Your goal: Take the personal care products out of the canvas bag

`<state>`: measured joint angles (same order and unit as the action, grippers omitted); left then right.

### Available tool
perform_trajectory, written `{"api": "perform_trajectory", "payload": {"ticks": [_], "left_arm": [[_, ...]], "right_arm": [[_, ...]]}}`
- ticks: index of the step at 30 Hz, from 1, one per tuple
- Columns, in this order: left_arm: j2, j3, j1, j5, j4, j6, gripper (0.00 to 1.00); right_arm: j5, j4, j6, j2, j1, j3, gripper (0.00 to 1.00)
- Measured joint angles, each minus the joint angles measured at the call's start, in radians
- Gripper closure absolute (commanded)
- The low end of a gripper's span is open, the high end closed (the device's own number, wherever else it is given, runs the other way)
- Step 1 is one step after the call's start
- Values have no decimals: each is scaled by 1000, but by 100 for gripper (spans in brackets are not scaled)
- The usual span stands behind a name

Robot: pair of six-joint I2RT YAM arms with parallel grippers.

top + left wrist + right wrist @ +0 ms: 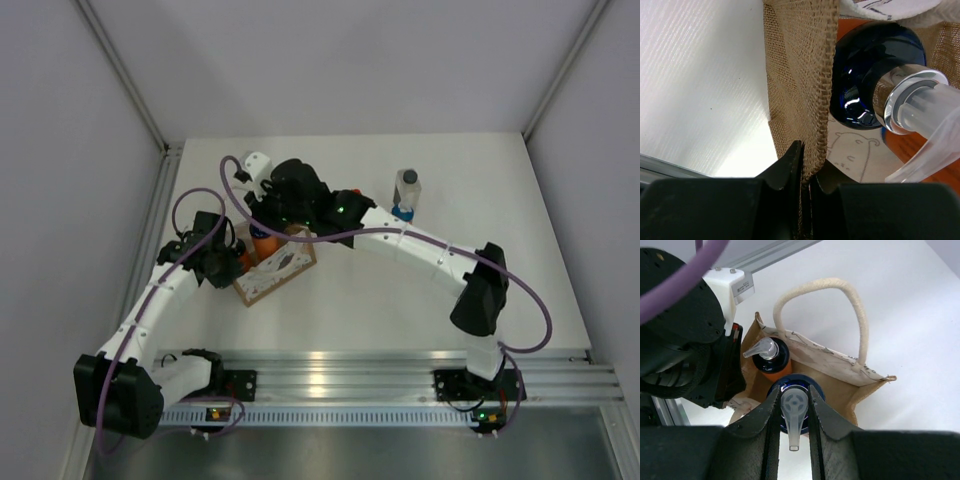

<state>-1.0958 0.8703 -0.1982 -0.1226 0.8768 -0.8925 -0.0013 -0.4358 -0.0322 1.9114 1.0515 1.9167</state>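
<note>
The canvas bag (283, 272) stands on the white table left of centre, and its pale loop handle (847, 300) arches up. My left gripper (808, 160) is shut on the bag's woven side wall (805, 75) at the rim. My right gripper (794, 395) reaches down from above. It is shut on the clear pump head of a bottle with a dark blue shoulder (816, 390) in the bag's mouth. A second pump bottle (771, 357), dark blue on top with an orange body, stands upright in the bag beside it. A clear bottle with a grey cap (407, 190) stands on the table to the right.
An aluminium rail (400, 370) runs along the table's near edge by the arm bases. Grey walls close in the left, back and right sides. The left arm's black wrist (685, 350) sits close against the bag's left side.
</note>
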Motion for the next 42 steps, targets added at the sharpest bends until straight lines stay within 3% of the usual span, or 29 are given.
{"api": "perform_trajectory", "payload": {"ticks": [12,24,42], "left_arm": [[0,0,0,0,0,0,86],[0,0,0,1,0,0,87],[-8,0,0,5,-2,0,87]], "right_arm": [[51,-97,-1,-63,-3,150,100],[87,-164,2,-180,-93,149,100],[122,-159,85,-500,-359,-280,100]]}}
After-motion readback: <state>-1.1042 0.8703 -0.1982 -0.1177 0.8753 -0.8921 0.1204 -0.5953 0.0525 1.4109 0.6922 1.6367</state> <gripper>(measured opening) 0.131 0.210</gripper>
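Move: Over the bag, the right hand already holds a navy-topped orange pump bottle by its pump. The clear table spot it is carried towards lies some 24 cm right, 7 cm ahead and 28 cm below, and from the left hand about 32 cm right and 11 cm ahead. From the right hand, the yellow bottle stands about 10 cm ahead and 19 cm right, the blue-capped orange bottle 10 ahead and 32 right, and the last pump bottle 8 cm left, level fore and aft. Drawing the held bottle on up out of the bag, the right hand first climbs nearly 10 cm, then sweeps right and a little forward towards the bottles already set out. It ends some 23 cm to the right, sinking about 5 cm from its peak, the wrist swinging some 30 degrees clockwise and the fingers keeping their grip. The left hand stays pinching the bag's rim. ##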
